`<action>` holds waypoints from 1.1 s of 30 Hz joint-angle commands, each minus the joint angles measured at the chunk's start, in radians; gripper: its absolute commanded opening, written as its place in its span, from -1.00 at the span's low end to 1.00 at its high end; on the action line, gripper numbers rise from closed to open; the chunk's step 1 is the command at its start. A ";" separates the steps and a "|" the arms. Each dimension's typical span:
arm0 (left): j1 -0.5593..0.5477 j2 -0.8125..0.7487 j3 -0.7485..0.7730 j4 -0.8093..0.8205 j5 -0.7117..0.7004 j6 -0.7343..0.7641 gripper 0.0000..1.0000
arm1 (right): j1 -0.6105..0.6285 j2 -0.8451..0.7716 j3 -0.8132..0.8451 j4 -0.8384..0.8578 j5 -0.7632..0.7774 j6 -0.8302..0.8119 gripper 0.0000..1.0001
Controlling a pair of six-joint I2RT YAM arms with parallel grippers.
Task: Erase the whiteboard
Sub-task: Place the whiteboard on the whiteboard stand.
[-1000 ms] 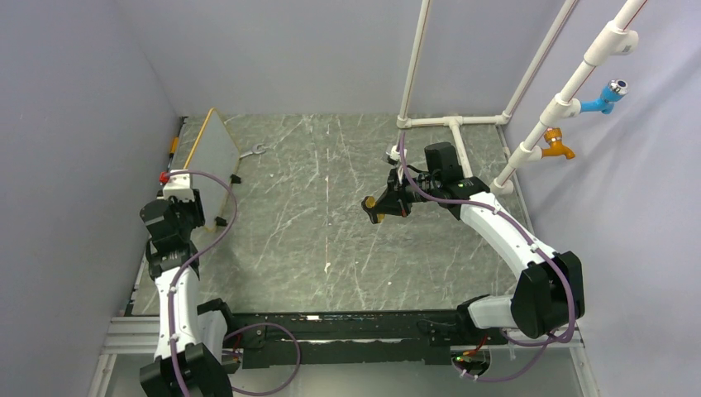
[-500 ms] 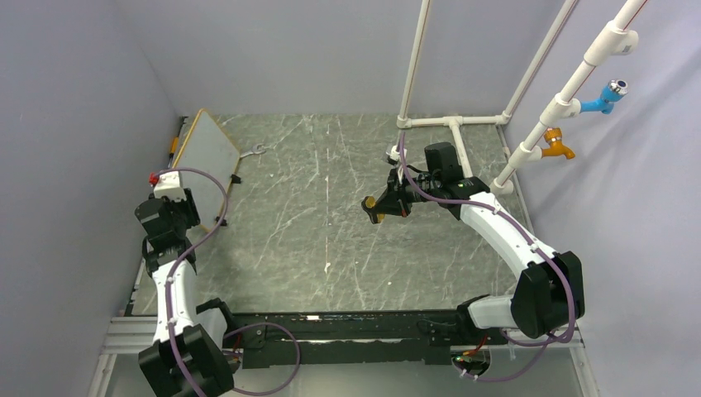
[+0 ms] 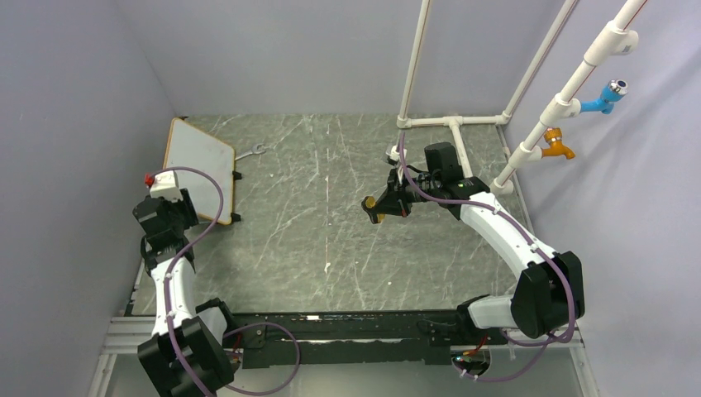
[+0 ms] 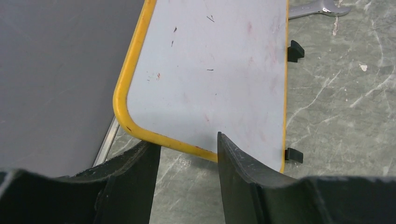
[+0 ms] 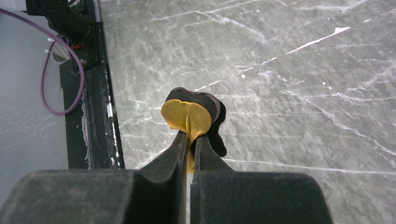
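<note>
The whiteboard with its yellow-orange frame stands at the table's far left, tilted back toward the left wall, face up. In the left wrist view the whiteboard shows only faint red smears and a few small marks. My left gripper sits at its near edge. The left gripper is open, and the frame crosses just beyond its fingertips without being clamped. My right gripper hovers over mid-table. The right gripper is shut on an orange-and-black eraser.
A metal wrench lies just beyond the board's far corner. Two black feet stick out from the board's right edge. White pipes with blue and orange taps stand at the back right. A black rail lines the near edge.
The whiteboard has swung from nearly on edge to tilted back toward the left wall, showing its face. My left gripper moved left with it. The right arm stayed still.
</note>
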 commanded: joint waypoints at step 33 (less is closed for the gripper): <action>-0.064 -0.302 0.265 -0.395 0.113 -0.261 0.99 | -0.005 0.059 0.028 -0.005 0.115 -0.046 -1.00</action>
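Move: The left hand has the whiteboard's near edge between its half-open fingers. The board's middle lies about 11 cm ahead, 5 cm to the right and 4 cm lower. The stand's near black clip is roughly 2 cm ahead, 13 cm right and 13 cm down, the far clip 15 cm beyond it; the wrench's head lies some 26 cm ahead and 19 cm right. From the right hand, the board's middle is around 50 cm left, 13 cm ahead and 8 cm below. The left hand comes free of the whiteboard's near edge: after barely moving at first, it draws back about 3 cm and climbs some 10 cm, away from the board, while its fingers spread from half open to fully open. Late in the climb it swings about 3 cm to the right, the fingertips tilting up some 10 degrees. ##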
